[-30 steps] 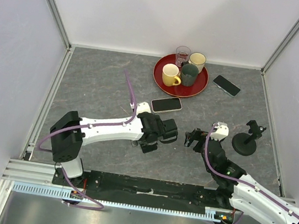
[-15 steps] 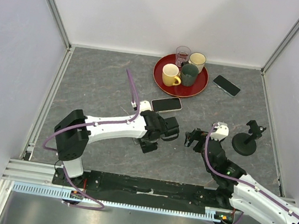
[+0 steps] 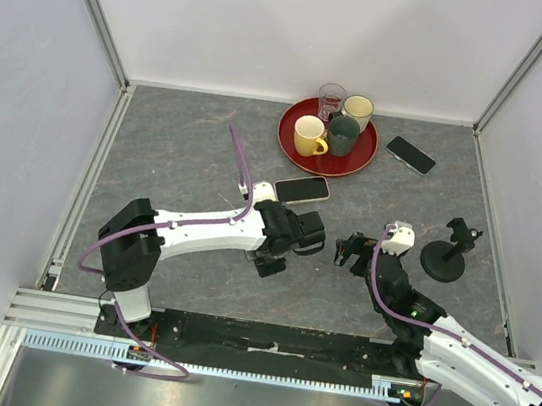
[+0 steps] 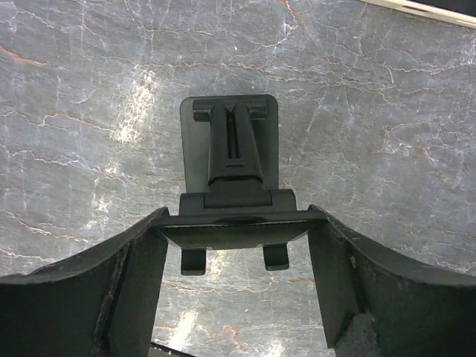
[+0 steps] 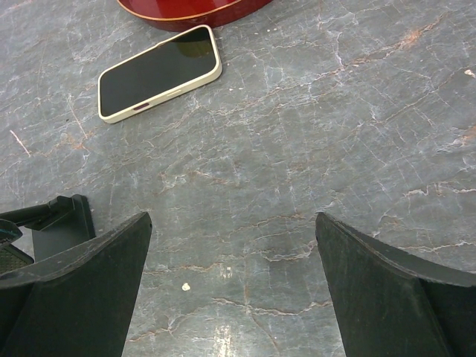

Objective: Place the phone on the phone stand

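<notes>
A black folding phone stand (image 4: 232, 160) sits on the grey marble table, its back plate spanning the gap between the fingers of my left gripper (image 4: 239, 223). Both plate edges meet the inner finger faces, so the gripper is shut on it. From above, the left gripper (image 3: 307, 234) covers most of the stand. A cream-cased phone (image 3: 301, 189) lies flat, screen up, just beyond that gripper; the right wrist view shows the same phone (image 5: 160, 73). My right gripper (image 3: 348, 251) stands open over bare table (image 5: 232, 219), right of the stand (image 5: 63, 223).
A red tray (image 3: 356, 160) holding several cups stands at the back. Right of it lies a second, dark phone (image 3: 411, 154). A black round-based holder (image 3: 445, 256) stands at the far right. White walls close in three sides.
My left gripper moved slightly forward over the stand and its fingers closed in onto the stand's plate. The right arm has not moved.
</notes>
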{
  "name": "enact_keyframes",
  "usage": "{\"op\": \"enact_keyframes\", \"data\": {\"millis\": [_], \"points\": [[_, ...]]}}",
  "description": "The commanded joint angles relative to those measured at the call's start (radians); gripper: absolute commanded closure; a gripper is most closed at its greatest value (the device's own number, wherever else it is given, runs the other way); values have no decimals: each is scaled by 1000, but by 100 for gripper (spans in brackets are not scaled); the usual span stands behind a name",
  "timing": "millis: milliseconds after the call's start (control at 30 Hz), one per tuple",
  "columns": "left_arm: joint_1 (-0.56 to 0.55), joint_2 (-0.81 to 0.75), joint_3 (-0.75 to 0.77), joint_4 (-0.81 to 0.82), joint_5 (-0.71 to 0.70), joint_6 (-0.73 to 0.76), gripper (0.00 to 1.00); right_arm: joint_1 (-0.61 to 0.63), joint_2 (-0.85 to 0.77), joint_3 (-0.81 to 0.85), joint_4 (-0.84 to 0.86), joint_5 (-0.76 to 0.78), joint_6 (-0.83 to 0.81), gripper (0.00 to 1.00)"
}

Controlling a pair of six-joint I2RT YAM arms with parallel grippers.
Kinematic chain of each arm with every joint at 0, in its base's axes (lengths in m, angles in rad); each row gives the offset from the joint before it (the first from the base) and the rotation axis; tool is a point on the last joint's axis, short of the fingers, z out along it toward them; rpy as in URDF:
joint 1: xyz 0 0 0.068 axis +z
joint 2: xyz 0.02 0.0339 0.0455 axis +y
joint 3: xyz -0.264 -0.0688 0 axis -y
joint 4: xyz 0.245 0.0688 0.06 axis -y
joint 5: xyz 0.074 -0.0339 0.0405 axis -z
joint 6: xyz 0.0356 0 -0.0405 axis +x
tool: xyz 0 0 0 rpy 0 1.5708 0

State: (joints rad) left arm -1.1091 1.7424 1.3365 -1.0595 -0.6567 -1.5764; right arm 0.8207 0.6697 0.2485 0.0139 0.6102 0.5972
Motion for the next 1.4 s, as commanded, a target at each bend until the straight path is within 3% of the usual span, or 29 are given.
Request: {"op": "enact_keyframes", "data": {"millis": [0,133,200,233,467,500,633,767,800,867,1000,1067,1200,1300,1367], "points": [[15,0,-16,49,-81,36,34,-2,-1,-11,41,19,0,2],[22,-7,-39,99,-87,114,57,-3,-1,-9,41,17,-2,2],[23,-21,-51,113,-101,166,92,-3,-4,-9,41,16,0,2],[26,-27,-63,110,-107,173,98,-2,-2,-11,41,17,0,2],[98,-122,-157,255,-149,459,98,-3,-10,-12,43,5,0,2],[113,-165,-180,307,-143,581,98,-2,-12,-12,43,10,0,2],[264,-259,-327,660,-8,901,98,-5,-7,-8,38,0,1,2],[419,-232,-335,916,73,1148,98,-5,8,0,32,-33,-10,2],[474,-215,-326,1032,72,1271,98,-5,8,8,25,-35,-14,2],[543,-132,-271,1124,90,1343,98,-3,2,12,-5,-21,-27,2],[744,107,-39,1207,300,1516,98,-3,-44,3,-11,-59,-36,2],[791,210,149,1167,435,1559,98,-5,-94,-17,-9,-79,-48,2],[859,458,521,1037,509,1678,98,-5,-206,-60,4,-98,-65,2],[896,554,701,905,562,1620,98,-5,-284,-84,1,-119,-74,2],[899,566,714,897,562,1618,98,-3,-327,-95,-3,-132,-76,2]]}}
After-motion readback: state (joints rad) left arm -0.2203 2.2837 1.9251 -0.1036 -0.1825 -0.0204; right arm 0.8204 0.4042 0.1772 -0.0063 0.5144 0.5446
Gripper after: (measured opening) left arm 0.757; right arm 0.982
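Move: The left gripper already grips the phone stand by its upright plate; the bare tabletop near the back wall, where the stand is going, lies some 42 cm ahead, 16 cm to the left and about 8 cm below. The phone lies roughly 22 cm ahead and 5 cm right, the red tray about 39 cm ahead and 12 cm right, both down on the table. From the right gripper, that spot is about 40 cm ahead and 35 cm left, 9 cm below. Keep the left gripper's hold on the phone stand and, after a slow start, swing it fast about 42 cm forward and 16 cm left, past the left side of the phone towards the back wall, rising slightly. On the way, tip the fingers up and turn the wrist clockwise, each some 25 degrees. Ease the empty, open right gripper up and back slightly. ##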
